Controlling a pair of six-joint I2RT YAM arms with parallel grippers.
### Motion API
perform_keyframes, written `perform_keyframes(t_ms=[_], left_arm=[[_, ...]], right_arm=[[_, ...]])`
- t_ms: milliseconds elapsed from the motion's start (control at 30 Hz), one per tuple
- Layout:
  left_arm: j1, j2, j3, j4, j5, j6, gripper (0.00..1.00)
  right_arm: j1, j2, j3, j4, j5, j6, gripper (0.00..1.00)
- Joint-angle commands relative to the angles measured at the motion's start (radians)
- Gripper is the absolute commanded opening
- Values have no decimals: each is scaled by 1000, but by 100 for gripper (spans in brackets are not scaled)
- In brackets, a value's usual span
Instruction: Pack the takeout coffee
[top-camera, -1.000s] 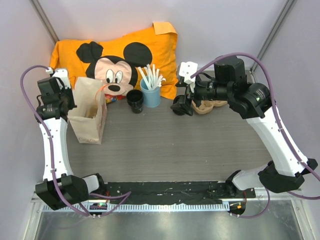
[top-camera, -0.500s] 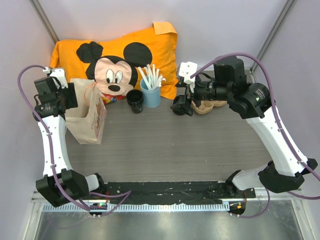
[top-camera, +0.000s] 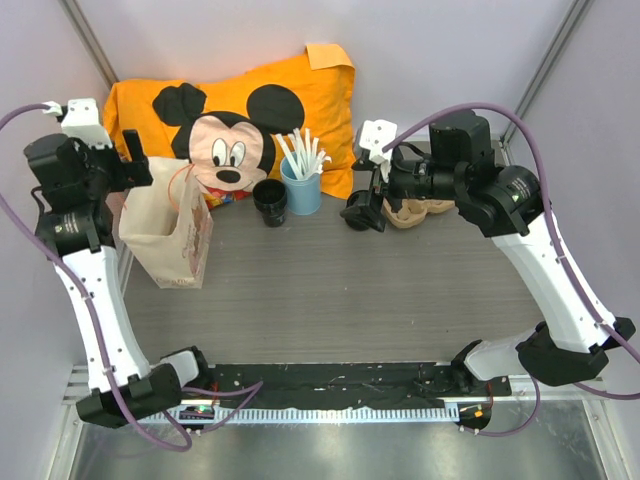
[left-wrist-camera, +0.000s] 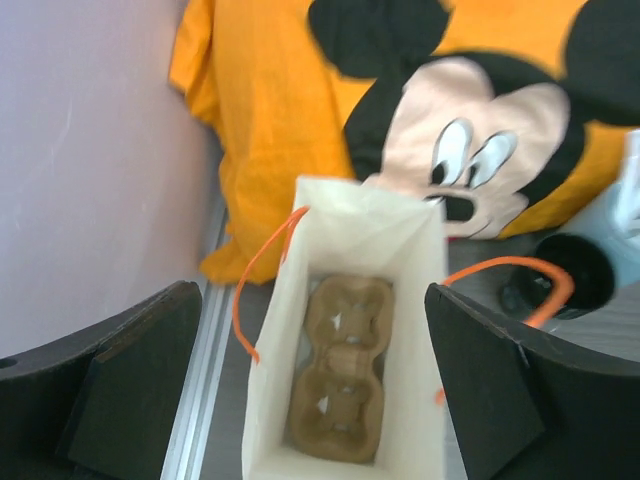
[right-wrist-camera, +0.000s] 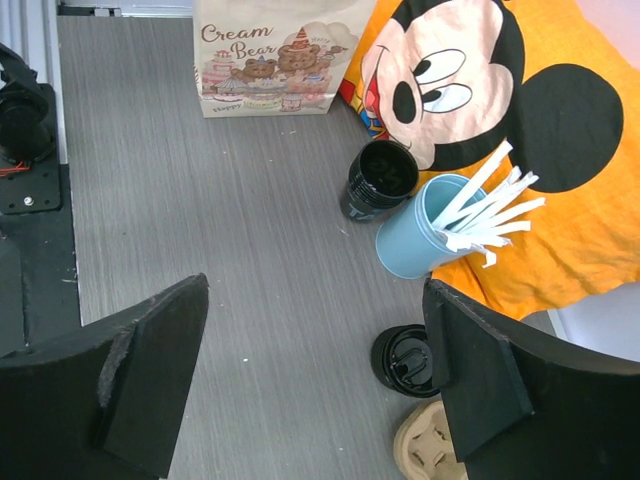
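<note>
The takeout coffee, a small cup with a round black ridged lid, stands on the grey table next to the right finger of my right gripper. That gripper hovers over it, open and empty. In the top view my right gripper hides the cup. My left gripper is open above a pale paper bag with orange handles. A tan cup carrier lies in the bottom of the bag. From above, the left gripper sits up and left of the bag.
A hollow black cup and a blue cup of white sticks stand side by side in front of an orange Mickey pillow. A second tan carrier lies under the right arm. Grey walls close in on both sides.
My left gripper has opened and lifted up and to the left, away from the bag's rim. The bag's left rim has spread slightly left. The right arm has hardly moved.
</note>
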Motion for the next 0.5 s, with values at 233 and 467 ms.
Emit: perform_keyframes(t_ms=[233, 467], left_arm=[[5, -89, 203, -67, 623, 15, 100], [-239, -49, 239, -198, 595, 150, 100]], right_arm=[[-65, -8, -17, 161, 57, 140, 92], [-171, 22, -14, 226, 48, 235, 93]])
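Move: Under the open left hand stands the paper bag, its middle about 2 cm ahead, 2 cm to the right and 26 cm down; the black cup is some 7 cm ahead and 23 cm right of that hand, 35 cm down. From the right hand the black lid stack lies about 15 cm ahead, 2 cm right and 40 cm below, the cup carrier roughly 17 cm ahead and 16 cm right, the straw tub 19 cm ahead and 13 cm left. Swinging right and up from above the bag, the left hand, already empty and wide open, travels about 14 cm right, 9 cm up and 6 cm back, turning some 40 degrees clockwise and tipping its fingers up a little. The open right hand eases forward about 5 cm and slightly right, more nearly over the lid stack, with a small clockwise turn; neither touches anything. ##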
